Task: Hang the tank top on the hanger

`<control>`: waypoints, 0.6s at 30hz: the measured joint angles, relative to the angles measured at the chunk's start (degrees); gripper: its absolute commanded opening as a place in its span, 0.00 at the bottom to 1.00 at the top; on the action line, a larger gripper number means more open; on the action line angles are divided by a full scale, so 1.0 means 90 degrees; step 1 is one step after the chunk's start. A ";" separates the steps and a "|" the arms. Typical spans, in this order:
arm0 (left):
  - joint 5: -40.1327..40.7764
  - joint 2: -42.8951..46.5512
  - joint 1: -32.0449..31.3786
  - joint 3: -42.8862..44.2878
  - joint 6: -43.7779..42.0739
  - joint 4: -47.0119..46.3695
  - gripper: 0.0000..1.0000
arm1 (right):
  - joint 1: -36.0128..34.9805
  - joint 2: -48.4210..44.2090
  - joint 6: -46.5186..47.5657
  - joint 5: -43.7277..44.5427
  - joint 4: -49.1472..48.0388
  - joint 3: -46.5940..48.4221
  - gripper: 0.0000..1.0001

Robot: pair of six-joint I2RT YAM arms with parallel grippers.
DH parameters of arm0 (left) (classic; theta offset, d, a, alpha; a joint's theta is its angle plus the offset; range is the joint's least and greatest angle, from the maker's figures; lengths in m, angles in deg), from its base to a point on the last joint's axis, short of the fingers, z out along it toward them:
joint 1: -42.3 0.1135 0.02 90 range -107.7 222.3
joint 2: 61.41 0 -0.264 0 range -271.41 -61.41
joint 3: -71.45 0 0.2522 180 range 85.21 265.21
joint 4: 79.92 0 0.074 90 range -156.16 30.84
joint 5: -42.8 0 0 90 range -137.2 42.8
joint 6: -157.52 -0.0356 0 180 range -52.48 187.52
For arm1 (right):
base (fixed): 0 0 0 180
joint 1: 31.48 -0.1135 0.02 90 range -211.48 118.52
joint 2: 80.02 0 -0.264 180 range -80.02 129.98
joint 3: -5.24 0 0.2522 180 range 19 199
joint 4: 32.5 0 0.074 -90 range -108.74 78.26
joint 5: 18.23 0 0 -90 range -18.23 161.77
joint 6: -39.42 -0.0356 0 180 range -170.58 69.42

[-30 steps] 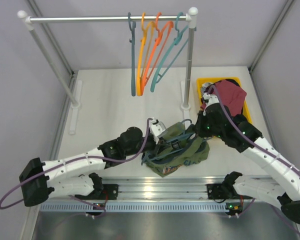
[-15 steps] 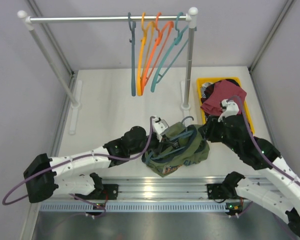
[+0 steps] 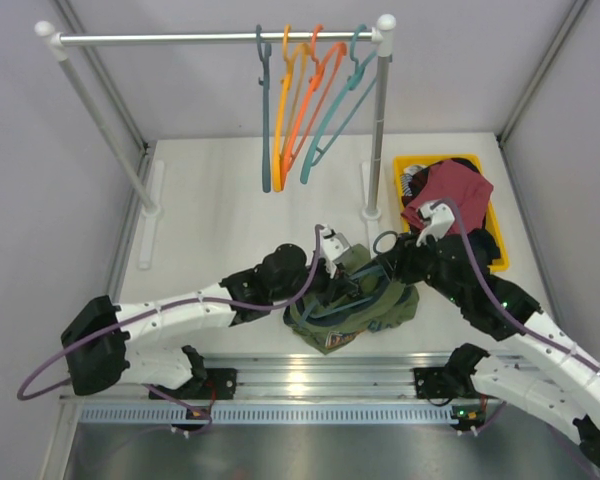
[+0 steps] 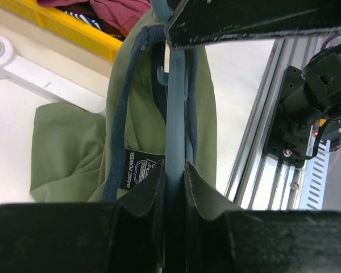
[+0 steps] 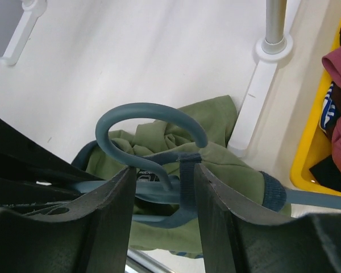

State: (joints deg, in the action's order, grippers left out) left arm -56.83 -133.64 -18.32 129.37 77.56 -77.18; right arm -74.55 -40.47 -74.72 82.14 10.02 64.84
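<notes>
The olive-green tank top (image 3: 365, 305) lies bunched near the table's front edge. It also shows in the left wrist view (image 4: 74, 148) and the right wrist view (image 5: 227, 165). The slate-teal hanger (image 3: 385, 243) is threaded through it, hook toward the back. My left gripper (image 3: 346, 266) is shut on the hanger's bar (image 4: 175, 102), its fingertips (image 4: 153, 179) pressed to either side. My right gripper (image 5: 162, 170) is open. It straddles the base of the hanger's hook (image 5: 148, 114) and a dark teal trim strap (image 5: 187, 176). In the top view it (image 3: 390, 264) sits at the top's right edge.
A clothes rack (image 3: 180, 38) stands at the back with orange hangers (image 3: 305, 100) and teal hangers on it. Its right post base (image 5: 256, 96) is close behind the top. A yellow bin (image 3: 412, 165) with a maroon garment (image 3: 455, 190) stands at the right. A metal rail (image 4: 261, 165) runs along the front edge.
My right gripper has turned and risen a little at the hanger's hook. My left arm has reached a little further right, still holding the hanger.
</notes>
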 measured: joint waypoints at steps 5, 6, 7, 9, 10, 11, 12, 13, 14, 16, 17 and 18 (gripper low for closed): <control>-0.0017 -0.0117 0.0029 0.0143 0.0039 0.0087 0.00 | -0.0085 0.0257 0.0163 0.0046 -0.0372 -0.0136 0.40; -0.0017 -0.0134 0.0036 0.0160 0.0041 0.0104 0.00 | -0.0104 0.0294 0.0182 0.0063 -0.0437 -0.0182 0.39; -0.0017 -0.0148 0.0036 0.0172 0.0044 0.0114 0.00 | -0.0126 0.0316 0.0187 0.0095 -0.0474 -0.0219 0.38; -0.0024 -0.0160 0.0036 0.0177 0.0056 0.0126 0.00 | -0.0189 0.0350 0.0189 0.0187 -0.0505 -0.0265 0.36; -0.0024 -0.0160 0.0036 0.0180 0.0061 0.0129 0.00 | -0.0240 0.0372 0.0189 0.0255 -0.0534 -0.0274 0.36; -0.0027 -0.0160 0.0036 0.0189 0.0063 0.0131 0.00 | -0.0321 0.0379 0.0194 0.0355 -0.0610 -0.0306 0.34; -0.0049 -0.0163 0.0036 0.0204 0.0063 0.0131 0.00 | -0.0440 0.0381 0.0211 0.0517 -0.0665 -0.0342 0.33; -0.0078 -0.0163 0.0036 0.0216 0.0068 0.0131 0.00 | -0.0559 0.0386 0.0226 0.0644 -0.0707 -0.0362 0.31; -0.0109 -0.0165 0.0034 0.0228 0.0073 0.0143 0.00 | -0.0697 0.0410 0.0255 0.0816 -0.0770 -0.0391 0.26; -0.0119 -0.0175 0.0039 0.0233 0.0095 0.0172 0.00 | -0.0923 0.0461 0.0301 0.1226 -0.0794 -0.0430 0.20; -0.0126 -0.0187 0.0046 0.0236 0.0114 0.0211 0.00 | -0.1030 0.0505 0.0335 0.1460 -0.0811 -0.0469 0.13; -0.0131 -0.0192 0.0049 0.0236 0.0136 0.0245 0.00 | -0.1117 0.0546 0.0367 0.1627 -0.0816 -0.0503 0.09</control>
State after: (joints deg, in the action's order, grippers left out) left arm -58.01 -135.37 -17.89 131.49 78.79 -74.98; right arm -84.61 -35.55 -71.42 96.79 2.67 60.32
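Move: The hanger's neck, just below the hook, lies about 1 cm ahead, 2 cm left and 3 cm below the right hand. From that hand, the tank top's middle is roughly 6 cm back, 6 cm left and 13 cm down, and the rack post's foot some 10 cm ahead and 3 cm left, down on the table. The left hand still grips the hanger's arm; the neck is about 4 cm ahead, 8 cm right and slightly above it. The right hand sinks about 3 cm, easing left, and closes its half-open fingers to pinch the hanger's neck. ##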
